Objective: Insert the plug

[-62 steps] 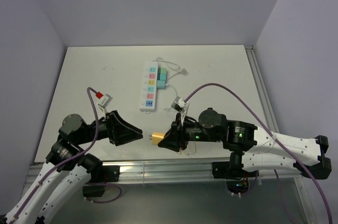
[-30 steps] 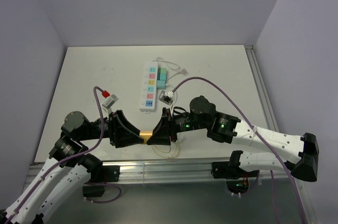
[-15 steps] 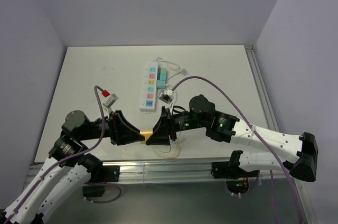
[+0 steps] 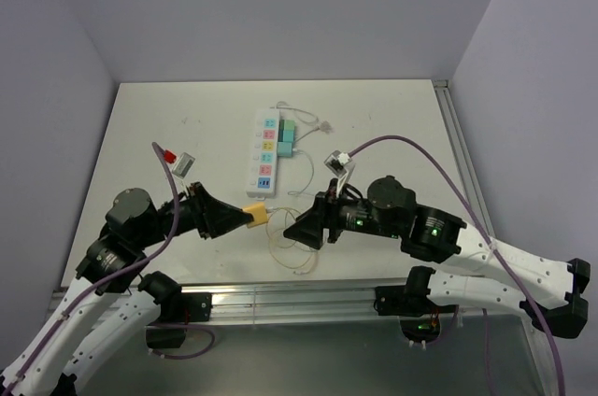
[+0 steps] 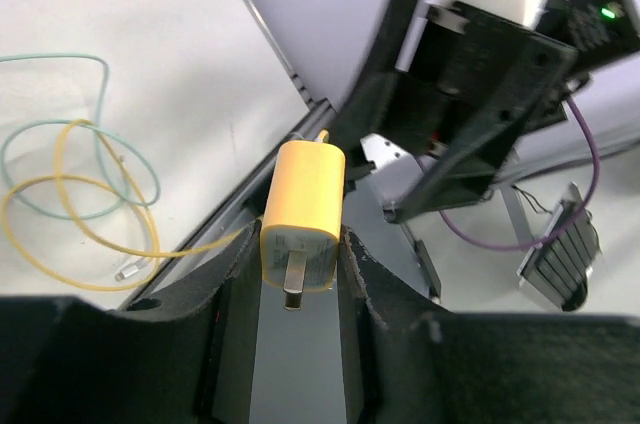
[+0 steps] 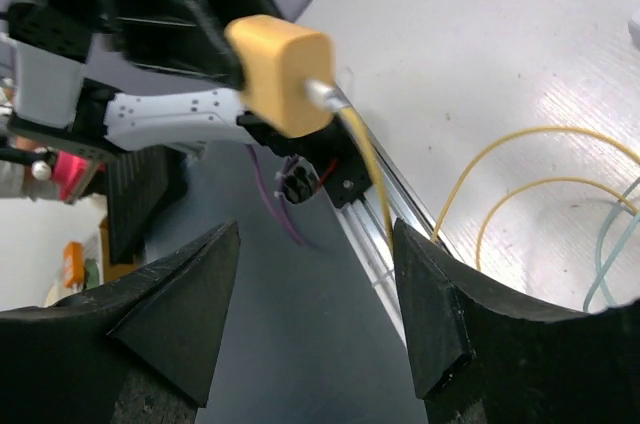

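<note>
My left gripper (image 4: 245, 218) is shut on a yellow plug (image 4: 254, 216), held above the table's near part; in the left wrist view the plug (image 5: 303, 212) sits between the two fingers (image 5: 355, 264) with a metal prong facing the camera. Its yellow cable (image 4: 288, 248) loops on the table. My right gripper (image 4: 297, 226) is open and empty, a little right of the plug; the right wrist view shows the plug (image 6: 280, 72) ahead, apart from the fingers. The white power strip (image 4: 265, 152) lies at the table's middle, beyond the plug.
Teal adapters (image 4: 289, 135) sit plugged in on the strip's right side, with a white cable (image 4: 313, 122) behind them. A teal cable loop (image 5: 75, 144) lies with the yellow one. The metal rail (image 4: 280, 296) runs along the near edge of the table.
The right gripper let go of the plug and drew back to the right, open. The left gripper now holds the plug alone and has lifted it toward the strip.
</note>
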Available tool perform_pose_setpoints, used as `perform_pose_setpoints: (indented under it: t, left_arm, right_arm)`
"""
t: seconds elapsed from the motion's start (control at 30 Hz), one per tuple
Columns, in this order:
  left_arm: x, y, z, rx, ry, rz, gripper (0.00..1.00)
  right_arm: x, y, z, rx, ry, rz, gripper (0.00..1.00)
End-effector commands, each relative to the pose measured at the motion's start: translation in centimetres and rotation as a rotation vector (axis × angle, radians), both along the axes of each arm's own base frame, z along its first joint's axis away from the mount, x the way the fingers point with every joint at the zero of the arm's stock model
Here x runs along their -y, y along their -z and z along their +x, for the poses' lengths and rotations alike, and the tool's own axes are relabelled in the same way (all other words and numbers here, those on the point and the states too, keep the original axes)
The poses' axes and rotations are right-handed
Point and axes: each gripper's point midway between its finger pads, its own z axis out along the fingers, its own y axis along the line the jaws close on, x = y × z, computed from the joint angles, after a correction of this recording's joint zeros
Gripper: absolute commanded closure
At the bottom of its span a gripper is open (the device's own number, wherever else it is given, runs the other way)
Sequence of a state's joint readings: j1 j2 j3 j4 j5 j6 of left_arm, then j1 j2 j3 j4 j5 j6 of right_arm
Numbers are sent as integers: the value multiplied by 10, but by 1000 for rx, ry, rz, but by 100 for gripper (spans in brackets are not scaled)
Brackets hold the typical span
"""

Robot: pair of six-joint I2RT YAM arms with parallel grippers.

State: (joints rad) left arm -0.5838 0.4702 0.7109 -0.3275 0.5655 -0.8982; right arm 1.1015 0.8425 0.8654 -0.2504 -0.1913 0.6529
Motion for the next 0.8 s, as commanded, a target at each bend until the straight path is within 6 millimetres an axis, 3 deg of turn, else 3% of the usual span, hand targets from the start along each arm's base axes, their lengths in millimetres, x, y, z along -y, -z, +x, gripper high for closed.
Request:
perform_pose_setpoints:
  t: [0.0,0.2,0.33,0.57,0.73,0.77]
  left_arm:
    - [-1,0,18,4,-75,26,100]
    - [7,3,25,-31,-65,7,100]
    - [9,-3,25,-33,-57,-9,100]
    - [12,-14,10,-45,11,-77,100]
    - [9,-19,1,-41,32,-101,100]
    - [9,-20,-2,-36,37,-106,100]
  right_arm:
    - [11,-25,0,13,47,74,31]
    - [-6,-39,-27,19,-81,149,33]
    - [-20,-41,-35,12,-128,182,34]
    - [-51,-36,-15,-34,-56,288,32]
    - [-54,-30,-4,-64,8,300,28]
    - [-50,-36,-2,-61,26,332,28]
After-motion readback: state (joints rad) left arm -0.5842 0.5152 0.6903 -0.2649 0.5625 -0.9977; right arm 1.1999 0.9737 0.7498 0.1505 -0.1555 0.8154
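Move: The yellow plug stands about 7 cm to the left of the open right hand, 2 cm farther out and 2 cm higher; the power strip's middle lies some 36 cm ahead and 10 cm left of that hand, 27 cm down, with the teal adapter at its side 38 cm ahead and 4 cm left. The left hand already pinches the plug, whose middle sits 2 cm right of its pads, 1 cm ahead and level. The right hand first swings up and back about 3 cm, then travels left roughly 5 cm while sinking again and easing forward, coming in towards the cord side of the yellow plug with fingers kept wide open and their tips tilting up some 10 degrees. The left hand keeps its pinch on the plug and holds it out, dipping forward and down a couple of centimetres and then coming most of the way back, with only a slight tilt. ##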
